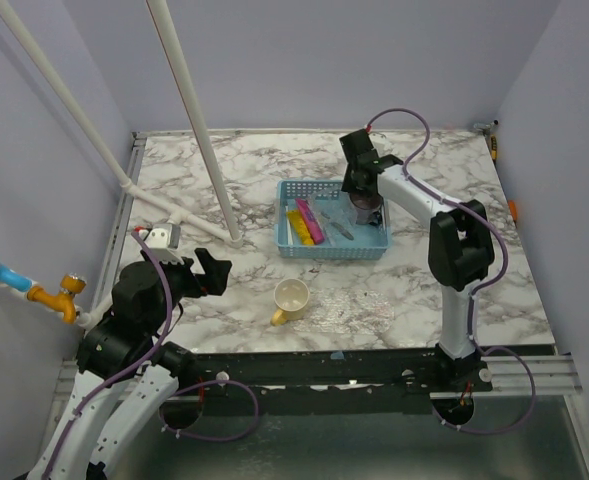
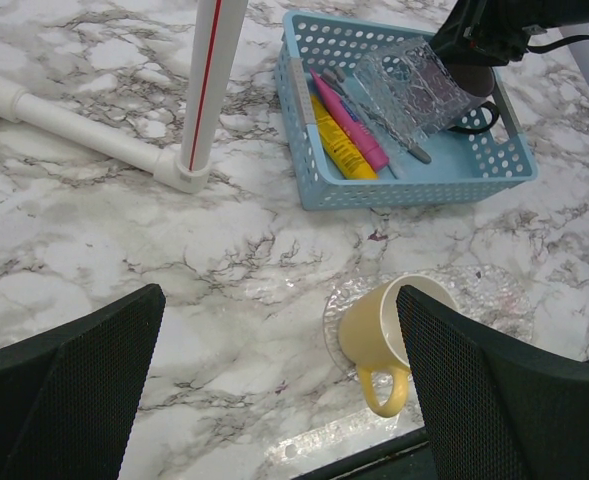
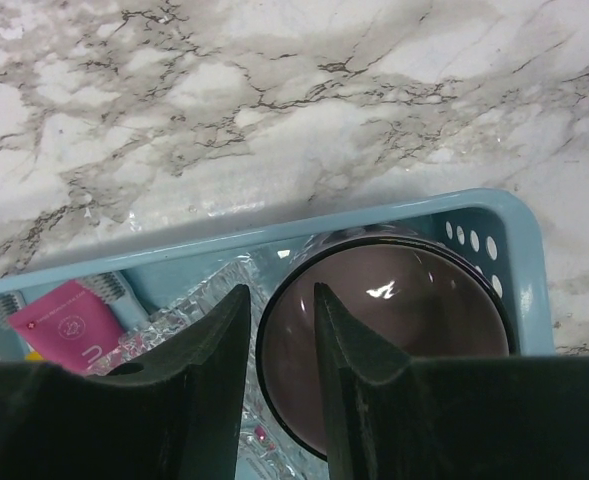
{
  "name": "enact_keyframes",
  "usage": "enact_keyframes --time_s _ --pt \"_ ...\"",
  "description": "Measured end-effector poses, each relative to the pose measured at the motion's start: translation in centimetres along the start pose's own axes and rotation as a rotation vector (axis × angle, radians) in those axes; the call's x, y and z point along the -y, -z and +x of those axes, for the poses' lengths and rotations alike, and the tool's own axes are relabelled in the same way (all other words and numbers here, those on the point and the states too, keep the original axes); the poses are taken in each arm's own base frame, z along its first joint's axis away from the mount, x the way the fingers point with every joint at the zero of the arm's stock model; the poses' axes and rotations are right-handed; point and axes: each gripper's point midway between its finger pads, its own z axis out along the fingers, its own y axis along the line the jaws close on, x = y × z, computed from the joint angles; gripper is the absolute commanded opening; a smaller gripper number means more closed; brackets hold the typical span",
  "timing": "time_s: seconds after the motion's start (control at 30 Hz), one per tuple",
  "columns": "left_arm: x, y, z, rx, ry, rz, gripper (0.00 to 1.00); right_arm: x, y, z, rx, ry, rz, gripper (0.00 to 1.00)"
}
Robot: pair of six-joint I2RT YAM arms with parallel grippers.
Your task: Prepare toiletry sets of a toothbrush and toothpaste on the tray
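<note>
The blue perforated tray [image 1: 332, 250] [image 2: 414, 190] [image 3: 374, 215] holds a pink tube [image 1: 308, 220] [image 2: 354, 130] [image 3: 69, 325] lying beside a yellow tube [image 1: 296, 228] [image 2: 336, 148]. Thin brushes lie alongside them, one of them grey [image 1: 336, 222] [image 2: 414, 152]. A translucent purple mug [image 1: 367, 212] [image 3: 394, 320] stands at the tray's right end. My right gripper [image 1: 362, 200] [image 3: 279, 290] reaches down over its rim, one finger inside and one outside, with a gap still showing. My left gripper [image 1: 214, 270] [image 2: 279, 300] hovers wide open over bare marble, holding nothing.
A yellow mug [image 1: 292, 298] [image 2: 394, 325] stands upright on a clear textured disc in front of the tray. Another clear textured piece [image 2: 414, 85] leans inside the tray against the purple mug. White pipes [image 1: 199, 130] [image 2: 209, 90] cross the left half of the table.
</note>
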Motion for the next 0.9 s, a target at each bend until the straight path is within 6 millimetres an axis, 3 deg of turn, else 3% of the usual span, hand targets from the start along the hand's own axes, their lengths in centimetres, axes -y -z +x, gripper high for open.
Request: enact_keyframes --time_s 0.3,0.57,0.9 --pt "0.0 0.0 0.0 0.0 0.0 -0.001 0.99 0.2 -1.0 0.9 -0.027 0.016 0.004 0.29" --pt "0.0 0.0 0.0 0.001 0.0 -0.001 0.99 -0.2 -0.8 1.1 -0.045 0.023 -0.019 0.01" --pt "0.0 0.1 0.0 0.003 0.001 0.0 0.99 -0.6 -0.4 0.9 -0.044 0.06 -0.035 0.01"
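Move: The brown mug stands in the basket's right part, its middle about 4 cm to my right hand's right, level with it and some 4 cm lower; its left rim is just under my open fingers. The clear packet lies about 7 cm left and 3 cm back, the pink tube 12 cm left and 5 cm back, both some 8 cm lower. From my left hand, the brown mug is roughly 37 cm right, 29 cm ahead and 19 cm below. I straddle the brown mug's left rim with my right hand, one finger inside and one outside, sinking about 1.5 cm before shutting the part-open fingers to pinch the wall. As they close I ease up by roughly half a centimetre and a little to the left, the wrist turning slightly counter-clockwise. ##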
